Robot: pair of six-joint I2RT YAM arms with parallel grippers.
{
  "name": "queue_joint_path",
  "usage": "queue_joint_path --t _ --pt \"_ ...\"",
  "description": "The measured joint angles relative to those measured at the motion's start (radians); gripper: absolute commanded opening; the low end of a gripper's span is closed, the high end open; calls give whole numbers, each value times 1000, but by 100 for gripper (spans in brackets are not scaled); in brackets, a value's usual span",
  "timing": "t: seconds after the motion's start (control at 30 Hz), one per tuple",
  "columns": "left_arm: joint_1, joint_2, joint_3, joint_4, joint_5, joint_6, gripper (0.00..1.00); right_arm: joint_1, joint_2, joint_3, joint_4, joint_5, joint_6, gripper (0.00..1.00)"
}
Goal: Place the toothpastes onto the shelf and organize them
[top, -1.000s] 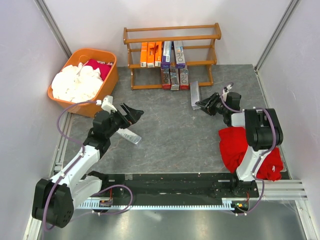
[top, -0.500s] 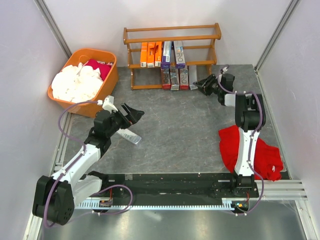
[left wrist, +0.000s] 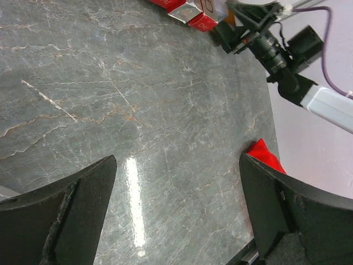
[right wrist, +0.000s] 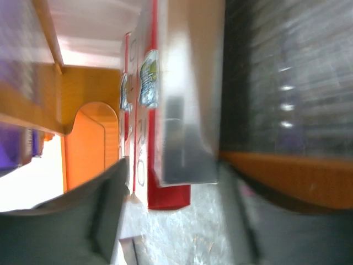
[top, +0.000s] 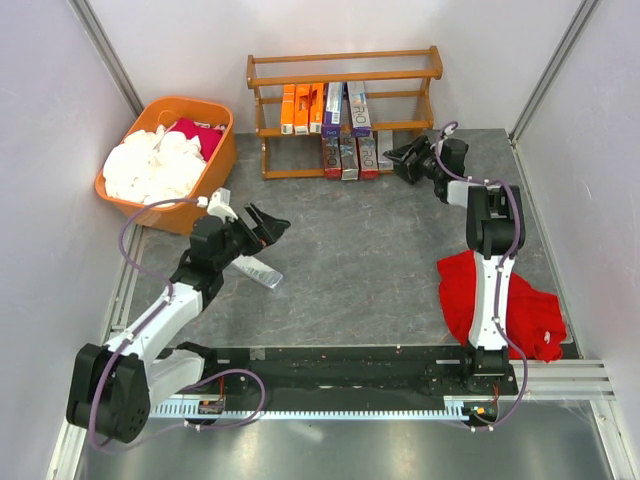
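Note:
The shelf [top: 345, 75] stands at the back of the table. Orange toothpastes [top: 302, 108] and purple ones [top: 347, 108] stand on its middle tier. Red-and-silver ones [top: 348, 155] stand in the middle of the bottom tier. A silver-grey carton [top: 386, 150] stands at their right end, also seen close up as the silver carton [right wrist: 187, 110]. My right gripper [top: 405, 160] is at that carton, its jaws open and standing wider than it. Another silver carton [top: 258, 270] lies flat on the table under my left gripper [top: 262, 228], which is open and empty.
An orange tub [top: 175, 102] with white and red cloths sits at the back left. A red cloth [top: 470, 295] lies on the table at the right, beside the right arm's base. Grey walls close in both sides.
The right gripper carried the silver-grey carton from the table to the right end of the row on the shelf's bottom tier, and its jaws have since spread off it. The left arm barely moved.

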Motion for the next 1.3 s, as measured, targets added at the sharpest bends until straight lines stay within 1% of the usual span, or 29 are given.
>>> queue_joint_path --t 0.03,0.07,0.1,0.23,0.43,0.53,0.7,0.9,1.1,1.17,1.2,1.23,1.3 --pt "0 5 8 -9 -1 4 100 -2 -23 -29 19 -5 -2 93" --pt "0 11 17 -22 -2 10 100 -3 -51 -62 19 5 -8 97" --pt "0 23 31 -40 -6 18 100 -7 -80 -101 14 13 -17 98" --pt "0 84 129 -170 -61 66 100 -35 -163 -246 -15 54 -55 98" --pt "0 210 279 -420 -183 151 100 -56 -299 -421 -34 102 -110 98" --pt "0 282 316 -513 -231 182 100 -53 -369 -525 -20 108 -118 98" --pt "0 368 318 -621 -269 208 100 -45 -466 -669 4 99 -136 98" --pt "0 347 321 -677 -287 224 100 -31 -562 -777 -22 89 -183 98" --pt "-3 306 301 -732 -287 230 100 -14 -593 -808 -39 86 -226 98" --pt "-11 259 280 -751 -289 229 100 -13 -594 -809 -39 82 -235 98" --pt "-19 194 263 -774 -289 229 100 -10 -594 -809 -39 80 -238 98" --pt "-25 186 262 -777 -289 229 100 -6 -594 -809 -39 80 -240 98" --pt "-36 116 261 -803 -290 229 100 2 -595 -809 -41 80 -245 98"
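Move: The last loose toothpaste box, the silver one on the table, lies about 6 cm back and 8 cm to the left of my open left hand, some 15 cm below it. My right hand is at the near end of the silver box on the lower shelf, whose middle is about 5 cm ahead and 2 cm left at hand height. The nearest red box stands roughly 5 cm left of that one, level with it. I spread my right fingers wide off the shelved box and pull straight back out some 18 cm, bowing to the right on the way. Meanwhile my open left hand dips about 10 cm and swings left, its fingers tipping steeply down and its left side rolling up, then draws back and rises slightly above the loose silver box without touching it. ##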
